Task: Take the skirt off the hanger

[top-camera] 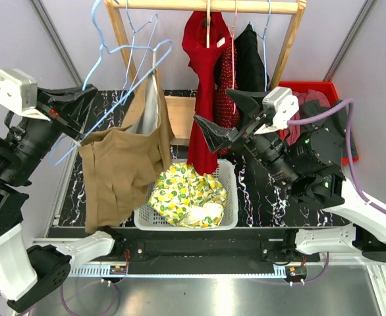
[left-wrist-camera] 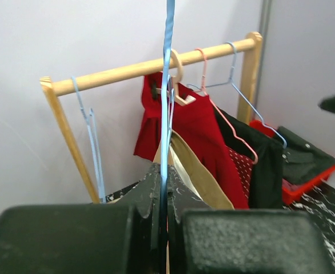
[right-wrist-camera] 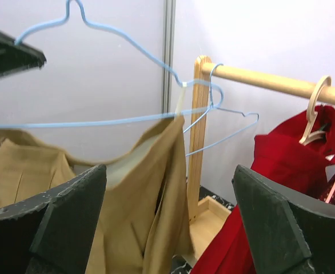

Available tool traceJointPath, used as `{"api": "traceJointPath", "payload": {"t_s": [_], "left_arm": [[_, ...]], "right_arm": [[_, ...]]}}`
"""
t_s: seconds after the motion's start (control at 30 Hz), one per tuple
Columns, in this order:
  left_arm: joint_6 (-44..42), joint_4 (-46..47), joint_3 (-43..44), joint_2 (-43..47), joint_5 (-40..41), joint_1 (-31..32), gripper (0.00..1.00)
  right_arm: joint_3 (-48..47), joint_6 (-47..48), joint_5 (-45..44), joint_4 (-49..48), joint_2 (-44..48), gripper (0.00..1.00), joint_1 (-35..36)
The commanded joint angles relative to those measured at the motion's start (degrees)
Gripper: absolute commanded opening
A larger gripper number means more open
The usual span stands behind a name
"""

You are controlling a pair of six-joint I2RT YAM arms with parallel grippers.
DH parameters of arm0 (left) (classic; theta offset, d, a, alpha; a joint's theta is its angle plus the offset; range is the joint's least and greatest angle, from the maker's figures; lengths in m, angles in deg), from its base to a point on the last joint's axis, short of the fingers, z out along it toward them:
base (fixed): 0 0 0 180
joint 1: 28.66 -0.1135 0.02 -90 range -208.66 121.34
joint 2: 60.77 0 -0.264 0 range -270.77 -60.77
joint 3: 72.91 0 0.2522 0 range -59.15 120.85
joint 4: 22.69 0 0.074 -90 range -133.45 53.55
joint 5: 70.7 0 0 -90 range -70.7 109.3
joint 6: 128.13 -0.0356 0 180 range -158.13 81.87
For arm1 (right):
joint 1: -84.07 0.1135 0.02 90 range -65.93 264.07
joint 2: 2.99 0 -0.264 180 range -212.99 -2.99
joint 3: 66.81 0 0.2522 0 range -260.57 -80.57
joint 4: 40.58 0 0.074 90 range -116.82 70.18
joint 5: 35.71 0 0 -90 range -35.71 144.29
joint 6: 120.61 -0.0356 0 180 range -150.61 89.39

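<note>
A tan skirt (top-camera: pixel 124 164) hangs from a light blue wire hanger (top-camera: pixel 124 72) held out in front of the rack, over the table's left side. My left gripper (top-camera: pixel 80 104) is shut on the hanger's wire (left-wrist-camera: pixel 167 85), which runs straight up between the fingers (left-wrist-camera: pixel 150 194). In the left wrist view the skirt (left-wrist-camera: pixel 199 177) shows just behind the jaws. My right gripper (top-camera: pixel 229 118) stands open to the right of the skirt, empty. In the right wrist view the skirt (right-wrist-camera: pixel 150 205) droops from the hanger (right-wrist-camera: pixel 127 40), its right top corner pinned at the wire.
A white basket (top-camera: pixel 229 217) holding a yellow lemon-print garment sits at the front centre. The wooden rack (top-camera: pixel 206 5) carries a red dress (top-camera: pixel 203 66), a black garment (top-camera: pixel 249 59) and bare wire hangers (top-camera: pixel 140 33). A red bin (top-camera: pixel 311 89) stands at the right.
</note>
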Motion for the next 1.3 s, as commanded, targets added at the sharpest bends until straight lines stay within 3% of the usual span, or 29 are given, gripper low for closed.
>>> {"api": "traceJointPath", "payload": {"t_s": [0.0, 0.2, 0.5, 0.8, 1.27], "left_arm": [[-0.8, 4.6, -1.2, -0.4, -7.4, -0.1, 0.0], [-0.3, 3.9, -3.9, 0.0, -12.0, -0.7, 0.0], [-1.4, 2.0, -7.4, 3.4, -14.0, -2.2, 0.0], [-2.0, 0.8, -9.2, 7.9, -13.5, -3.6, 0.0], [-1.5, 1.2, -10.2, 8.3, -12.8, -3.9, 0.0]], "right_arm": [[-1.9, 3.1, 1.2, 0.8, -4.0, 1.0, 0.2], [-2.1, 5.0, 1.4, 0.6, -7.1, 1.0, 0.2], [2.6, 11.4, -5.6, -4.7, -10.9, 1.0, -0.8], [6.3, 5.8, -1.2, -4.4, -11.6, 0.99, -8.4], [4.2, 3.0, 1.9, -2.2, -13.4, 0.95, -8.8]]}}
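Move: The left hand already holds the blue hanger with the brown skirt. The far corner of the skirt's waistband lies about 20 cm ahead of that hand, 13 cm to its right and 9 cm lower. From the empty right hand that corner is some 13 cm ahead, 12 cm left and 3 cm down. The red dress hangs roughly 26 cm straight ahead of the right hand, its middle 25 cm lower; the white basket is about level with it, 4 cm left, 52 cm below. The right hand, fingers kept wide open, swings left and down, then pushes forward between the red dress and the hanger, some 13 cm down, 9 cm forward and 6 cm left in all, rolling its left side down about 20 degrees so that the fingers point more level at the far waistband corner and come close beside the cloth. Meanwhile the left hand keeps its pinch on the hanger and lowers it about 6 cm, first easing right and then drawing a little back, while turning roughly 10 degrees clockwise and tipping slightly down. ##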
